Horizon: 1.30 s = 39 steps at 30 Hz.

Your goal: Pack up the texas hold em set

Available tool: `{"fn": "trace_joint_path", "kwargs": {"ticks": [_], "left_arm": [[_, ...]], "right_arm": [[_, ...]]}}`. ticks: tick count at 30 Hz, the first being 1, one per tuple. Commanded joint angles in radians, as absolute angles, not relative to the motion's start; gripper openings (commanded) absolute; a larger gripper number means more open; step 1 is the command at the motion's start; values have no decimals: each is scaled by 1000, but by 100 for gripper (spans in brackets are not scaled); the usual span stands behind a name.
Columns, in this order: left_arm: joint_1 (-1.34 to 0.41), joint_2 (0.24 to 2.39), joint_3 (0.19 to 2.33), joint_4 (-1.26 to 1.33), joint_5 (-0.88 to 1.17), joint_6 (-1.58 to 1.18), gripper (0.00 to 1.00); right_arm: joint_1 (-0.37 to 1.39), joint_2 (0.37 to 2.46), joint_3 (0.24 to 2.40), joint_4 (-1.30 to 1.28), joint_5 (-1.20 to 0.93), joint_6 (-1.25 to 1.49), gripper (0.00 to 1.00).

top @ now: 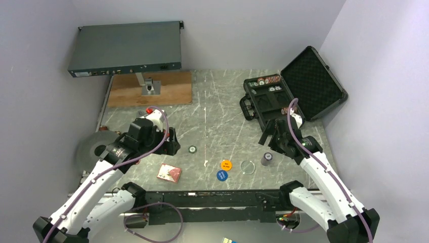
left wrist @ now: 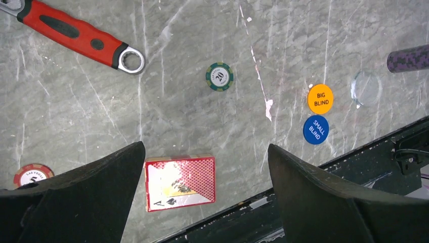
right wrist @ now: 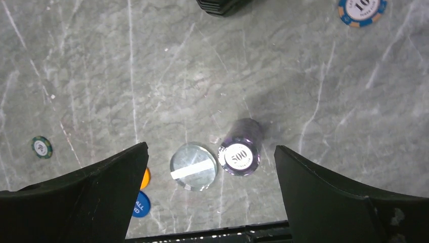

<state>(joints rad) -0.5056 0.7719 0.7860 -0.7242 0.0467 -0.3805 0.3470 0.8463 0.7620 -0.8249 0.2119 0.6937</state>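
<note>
The black case lies open at the back right, with chips in its tray. The red card deck lies near the front; in the left wrist view it sits below and between my open left gripper. A green chip, an orange disc and a blue disc lie to its right. My open right gripper hovers over a purple 500 chip stack and a clear disc. A red chip lies by the left finger.
A red-handled wrench lies behind the left gripper. A flat grey rack box stands raised over a wooden board at the back left. A blue and orange 10 chip lies near the case. A black rail edges the front.
</note>
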Motion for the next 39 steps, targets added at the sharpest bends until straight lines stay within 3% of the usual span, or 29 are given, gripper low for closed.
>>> {"fn": "trace_joint_path", "kwargs": {"ticks": [1, 13, 27, 36, 39], "left_arm": [[-511, 748, 798, -722, 34, -388, 99], [-516, 722, 792, -719, 20, -391, 99], [-528, 730, 795, -733, 3, -402, 99], [-538, 733, 798, -739, -22, -405, 98], [-540, 733, 798, -741, -31, -407, 98]], "right_arm": [[351, 863, 814, -918, 261, 750, 100], [352, 953, 795, -934, 310, 807, 100], [352, 972, 725, -869, 319, 857, 84], [353, 1022, 690, -815, 298, 839, 68], [354, 1025, 683, -808, 297, 830, 54]]}}
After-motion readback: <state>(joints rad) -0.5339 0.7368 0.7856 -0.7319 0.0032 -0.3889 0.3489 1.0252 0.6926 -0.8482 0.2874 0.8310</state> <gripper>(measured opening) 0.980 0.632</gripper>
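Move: The purple chip stack stands upright close to the right gripper: about 3 cm back, 1 cm to its right, its middle roughly 9 cm below. The clear disc lies some 6 cm back and 7 cm to the left of this hand, the big blind button about 5 cm back and 17 cm left, both around 12 cm below. From the left gripper the stack is roughly 41 cm to the right, 2 cm back and 13 cm down. Lower the right gripper about 6 cm onto the purple stack, drawing it back and to the right some 1.5 cm each early on and easing off briefly halfway down. Tip the fingers about 10 degrees further down with a slight clockwise turn, and from midway close them from wide open to about two thirds, one on either side of the stack's top, not yet gripping. ##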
